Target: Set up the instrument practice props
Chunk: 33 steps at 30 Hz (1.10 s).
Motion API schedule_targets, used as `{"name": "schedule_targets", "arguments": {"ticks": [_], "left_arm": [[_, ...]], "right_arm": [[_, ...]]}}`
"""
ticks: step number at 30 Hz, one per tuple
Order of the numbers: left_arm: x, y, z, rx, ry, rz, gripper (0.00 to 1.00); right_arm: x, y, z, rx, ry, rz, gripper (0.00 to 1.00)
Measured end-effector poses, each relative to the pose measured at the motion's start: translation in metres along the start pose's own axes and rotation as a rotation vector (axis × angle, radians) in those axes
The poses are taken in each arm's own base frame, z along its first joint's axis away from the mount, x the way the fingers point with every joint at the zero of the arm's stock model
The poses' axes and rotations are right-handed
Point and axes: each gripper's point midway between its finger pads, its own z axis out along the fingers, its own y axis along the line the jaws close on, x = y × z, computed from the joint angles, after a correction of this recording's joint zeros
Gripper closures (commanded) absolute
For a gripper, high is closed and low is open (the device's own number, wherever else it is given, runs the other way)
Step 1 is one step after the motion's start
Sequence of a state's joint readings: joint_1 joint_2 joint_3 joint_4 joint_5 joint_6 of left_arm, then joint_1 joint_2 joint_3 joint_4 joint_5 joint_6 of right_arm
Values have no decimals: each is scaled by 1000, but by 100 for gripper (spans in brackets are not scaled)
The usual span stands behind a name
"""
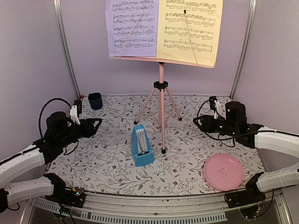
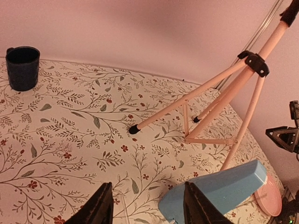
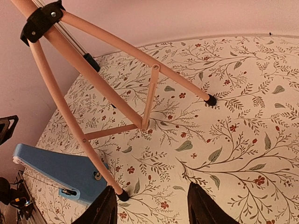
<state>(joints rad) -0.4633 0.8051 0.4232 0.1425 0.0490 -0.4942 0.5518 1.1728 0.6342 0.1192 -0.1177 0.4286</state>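
Note:
The pink tripod music stand stands upright at the back middle of the floral table. Its desk holds the lavender sheet on the left and the yellow sheet on the right. The blue pyramid metronome stands just left of the stand's front leg. My left gripper is open and empty, left of the metronome. My right gripper is open and empty, right of the stand. The left wrist view shows the stand's legs and the metronome. The right wrist view shows them too, legs and metronome.
A small dark blue cup stands at the back left, also in the left wrist view. A round pink plate lies at the front right. Walls and metal posts close in the back and sides.

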Motion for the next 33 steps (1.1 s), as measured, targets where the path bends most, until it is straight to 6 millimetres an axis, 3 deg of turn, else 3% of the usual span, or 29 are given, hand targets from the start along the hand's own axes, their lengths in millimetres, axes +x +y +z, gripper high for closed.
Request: {"name": "schedule_targets", "arguments": {"ticks": [7,12,13,14,15,17,21,25,30,33], "left_arm": [[6,14,8,-31,88,19,42],[-39,5,13,-39,46,81,29],[-46,3,14,-37,37,94,24],[-52,2,16,-36,34,100,9],[-56,1,20,-37,35,102,2],[-55,3,26,-41,56,108,1],[-39,12,34,-62,117,96,1],[-37,18,35,-76,128,80,1],[-31,28,39,-98,144,59,1],[-18,35,39,-111,166,42,1]], "right_arm": [[-15,-6,-18,-40,-13,-27,43],[-38,-29,-31,-15,-42,-35,38],[-44,-34,-35,-9,-53,-34,32],[-51,-40,-39,-5,-68,-35,23],[-59,-45,-45,-1,-85,-35,12],[-71,-55,-54,8,-112,-28,1],[-83,-71,-68,19,-142,-20,1],[-80,-78,-71,18,-139,14,1],[-46,-92,-58,27,-61,130,1],[-26,-100,-53,41,-18,191,1]]}}
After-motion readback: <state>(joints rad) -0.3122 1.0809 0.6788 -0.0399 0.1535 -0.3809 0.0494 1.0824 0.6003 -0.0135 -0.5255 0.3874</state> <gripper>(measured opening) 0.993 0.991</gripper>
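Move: Both grippers hang empty and half open. The metronome stands about 21 cm to the left gripper's right, 4 cm nearer the base and 13 cm lower; the mug lies some 26 cm ahead and 7 cm left of that gripper, 17 cm down. From the right gripper the metronome is about 25 cm left, 7 cm back and 10 cm lower, the stand's front foot 14 cm left and 4 cm back, and the pink plate 15 cm right and 16 cm back. Draw the right gripper about 11 cm to the right, away from the metronome and stand, arching up some 6 cm and back down; meanwhile take the left gripper about 5 cm forward through a smaller rise and dip, towards the mug's side of the table. Spread both from half to wide open, tipping the fingers slightly downward, and touch nothing. ##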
